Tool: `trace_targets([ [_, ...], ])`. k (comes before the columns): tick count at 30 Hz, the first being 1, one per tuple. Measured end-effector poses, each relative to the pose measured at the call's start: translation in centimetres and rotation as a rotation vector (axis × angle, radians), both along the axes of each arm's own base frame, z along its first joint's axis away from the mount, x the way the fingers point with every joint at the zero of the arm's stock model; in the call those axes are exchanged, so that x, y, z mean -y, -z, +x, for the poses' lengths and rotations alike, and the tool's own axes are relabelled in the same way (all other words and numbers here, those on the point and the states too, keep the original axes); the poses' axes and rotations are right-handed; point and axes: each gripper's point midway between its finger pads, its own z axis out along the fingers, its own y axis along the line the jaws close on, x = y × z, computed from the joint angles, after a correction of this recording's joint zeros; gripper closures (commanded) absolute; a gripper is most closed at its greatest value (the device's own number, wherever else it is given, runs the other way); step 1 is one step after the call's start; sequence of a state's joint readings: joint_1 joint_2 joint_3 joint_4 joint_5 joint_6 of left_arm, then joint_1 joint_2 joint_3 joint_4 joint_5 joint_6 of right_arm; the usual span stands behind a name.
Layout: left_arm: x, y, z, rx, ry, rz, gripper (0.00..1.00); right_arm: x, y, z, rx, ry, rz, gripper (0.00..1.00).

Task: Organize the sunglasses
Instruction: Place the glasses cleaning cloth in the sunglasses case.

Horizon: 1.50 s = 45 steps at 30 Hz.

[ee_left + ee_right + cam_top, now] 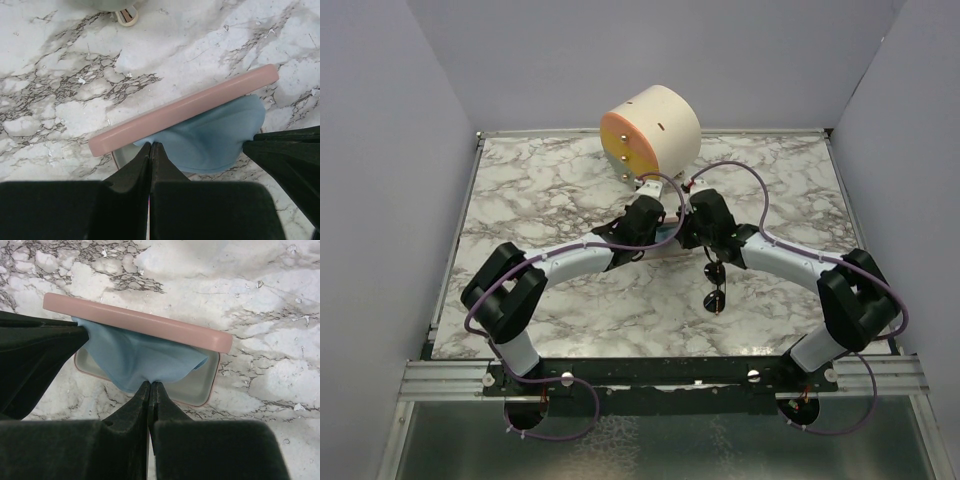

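The sunglasses [715,287], round black lenses on a thin frame, lie on the marble table just in front of the right arm's wrist. They are out of both wrist views. The pink case [135,320] stands open, its lid raised over the grey tray [202,385]. A light blue cloth [135,355] hangs over the tray between both grippers. My right gripper [150,383] is shut on the cloth's near edge. My left gripper [151,145] is shut on the cloth [215,140] at its corner beside the case lid [185,107]. In the top view both grippers meet over the case [665,248].
A beige drum with an orange and yellow face [650,130] lies at the back of the table, close behind the grippers. One of its metal feet [127,16] shows in the left wrist view. Grey walls enclose the table on three sides.
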State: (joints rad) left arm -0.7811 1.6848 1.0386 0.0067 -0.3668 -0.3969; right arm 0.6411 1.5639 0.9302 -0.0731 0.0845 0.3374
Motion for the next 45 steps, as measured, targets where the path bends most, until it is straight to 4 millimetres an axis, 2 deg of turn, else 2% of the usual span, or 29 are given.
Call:
trace_targets([
  [6, 0.0, 0.0, 0.0, 0.001, 0.001, 0.003, 1.00, 0.0, 0.2, 0.0, -0.004, 0.000, -0.002, 0.99],
  [10, 0.0, 0.2, 0.1, -0.002, 0.001, 0.005, 1.00, -0.1, 1.3, 0.1, -0.021, 0.000, -0.016, 0.99],
  [14, 0.0, 1.6, 0.0, -0.023, 0.001, 0.026, 1.00, 0.0, 2.9, 0.0, -0.050, 0.000, -0.037, 0.99],
  [18, -0.2, 3.0, -0.2, -0.047, 0.000, 0.046, 1.00, 0.0, 3.6, 0.0, -0.065, 0.000, -0.049, 0.99],
  [23, -0.5, 4.1, -0.6, -0.070, -0.008, 0.055, 1.00, 0.1, 3.7, 0.0, -0.066, 0.002, -0.050, 0.99],
  [45, -1.3, 5.0, -1.5, -0.113, -0.019, 0.081, 1.00, 0.8, 4.5, 0.0, -0.075, 0.027, -0.088, 0.99],
])
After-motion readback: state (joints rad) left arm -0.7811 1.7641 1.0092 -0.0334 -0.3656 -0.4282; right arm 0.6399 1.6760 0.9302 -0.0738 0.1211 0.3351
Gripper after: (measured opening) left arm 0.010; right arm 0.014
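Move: Both hands hold the cleaning cloth over the open sunglasses case. The case's middle is about 2 cm ahead of the left hand, 4 cm to its right and 8 cm below; for the right hand it lies some 2 cm ahead, 3 cm to the left and 7 cm below. The sunglasses are roughly 10 cm back and 10 cm right of the right hand; the drawer box stands about 19 cm beyond the case, straight ahead of it. Both shut grippers keep their pinch on the two ends of the cloth as they sink together towards the tray of the sunglasses case, the left about 5 cm, the right a little over 4. Most of the drop comes early and quickly; then they ease slowly apart, the left hand drifting left and back, the right hand slightly right, while both wrists tip a few degrees downward. ##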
